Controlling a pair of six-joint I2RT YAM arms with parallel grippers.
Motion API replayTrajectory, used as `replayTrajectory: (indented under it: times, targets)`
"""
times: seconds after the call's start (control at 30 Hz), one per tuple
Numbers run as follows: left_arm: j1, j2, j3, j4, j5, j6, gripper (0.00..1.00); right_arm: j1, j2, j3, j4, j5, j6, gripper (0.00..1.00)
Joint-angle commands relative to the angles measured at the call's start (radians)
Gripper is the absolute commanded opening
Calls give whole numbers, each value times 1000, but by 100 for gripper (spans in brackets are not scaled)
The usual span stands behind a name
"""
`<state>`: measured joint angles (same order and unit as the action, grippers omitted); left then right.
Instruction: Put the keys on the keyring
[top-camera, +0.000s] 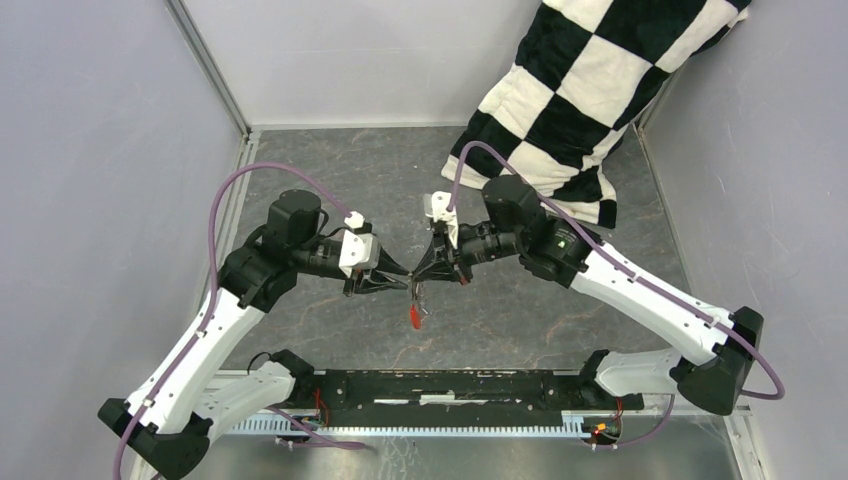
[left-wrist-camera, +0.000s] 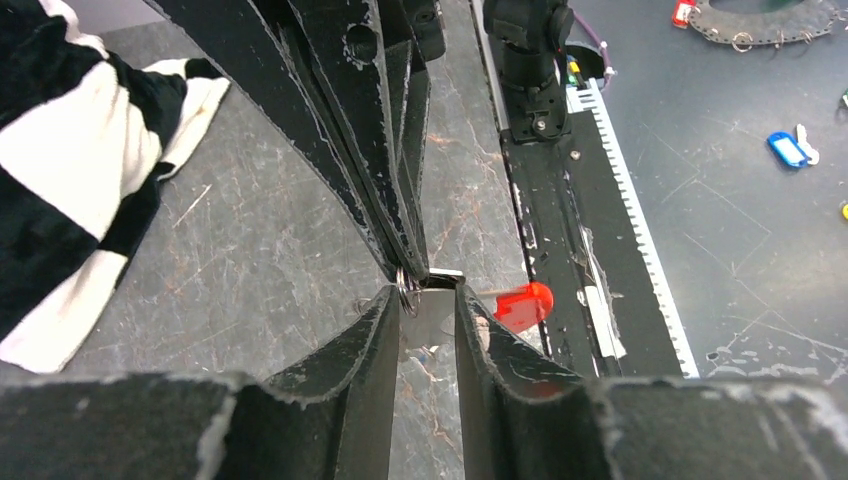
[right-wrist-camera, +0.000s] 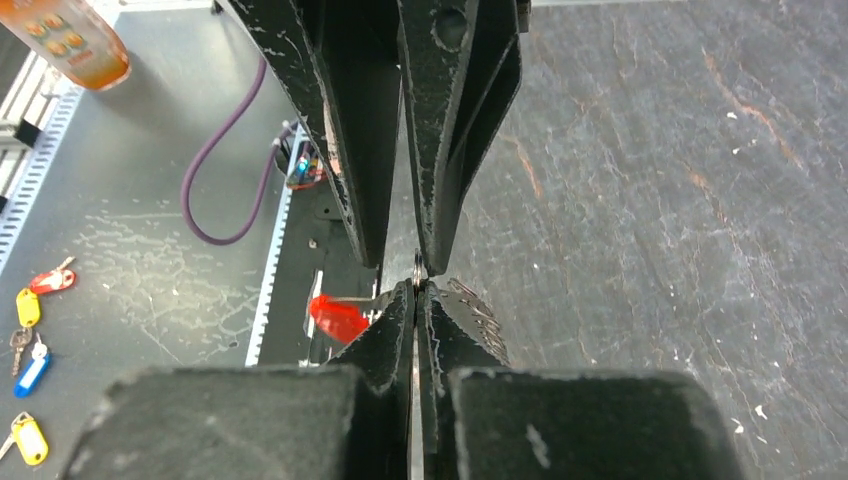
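Observation:
My two grippers meet tip to tip above the middle of the table. The right gripper (top-camera: 421, 279) (right-wrist-camera: 415, 286) is shut on the thin metal loop of the keyring (right-wrist-camera: 416, 266) (left-wrist-camera: 404, 289). Its red tag (top-camera: 413, 317) (left-wrist-camera: 522, 303) (right-wrist-camera: 335, 318) hangs below. The left gripper (top-camera: 404, 277) (left-wrist-camera: 428, 293) faces it with a gap between its fingers, and a flat silver piece (left-wrist-camera: 431, 315) shows in that gap. A toothed silver key blade (right-wrist-camera: 478, 318) lies against the right finger. The keys' heads are hidden.
A black-and-white checked cloth (top-camera: 570, 100) (left-wrist-camera: 80, 150) lies at the back right of the table. A black rail (top-camera: 450, 386) (left-wrist-camera: 560, 230) runs along the near edge. Spare tagged keys (left-wrist-camera: 787, 150) (right-wrist-camera: 30, 370) lie on the floor beyond the rail.

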<state>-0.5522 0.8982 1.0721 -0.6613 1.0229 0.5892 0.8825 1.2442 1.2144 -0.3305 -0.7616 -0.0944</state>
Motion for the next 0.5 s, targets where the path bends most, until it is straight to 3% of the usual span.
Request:
replayTrajectory:
  times: [0.0,0.1,0.27,0.47]
  targets:
    - [-3,15,59,-89,-14,128,32,45,44,144,-176,95,-113,0]
    - [-3,21,68,-90,-21,139,29,76,84,216,-243,138,-139,0]
    - [-3,15,56,-89,-45,156,10,113,137,312,-332,209,-159,0]
    - [-4,23,65,-110,-56,177,13,151,196,420,-432,273,-177,0]
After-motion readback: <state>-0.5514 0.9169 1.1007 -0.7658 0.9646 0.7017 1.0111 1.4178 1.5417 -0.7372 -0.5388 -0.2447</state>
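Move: The keyring is already in the shut right fingertips. It lies about 2 cm to the right of the left hand point, level with it and neither ahead nor back; the half-open left fingers wait about 2 cm left of the right hand. From the left hand, the grey plate hanging off the ring is about 2 cm right, 1 cm back and 3 cm below, and its red handle some 5 cm back, 2 cm right and 4 cm lower. Keep the right gripper shut on the keyring and feed it about 1.5 cm left, between the left fingertips, tipping the right fingers some 15 degrees further down. Let the left gripper sink about 1 cm, easing slightly left and forward, while it closes most of its gap and pinches the ring beside the right fingertips. ##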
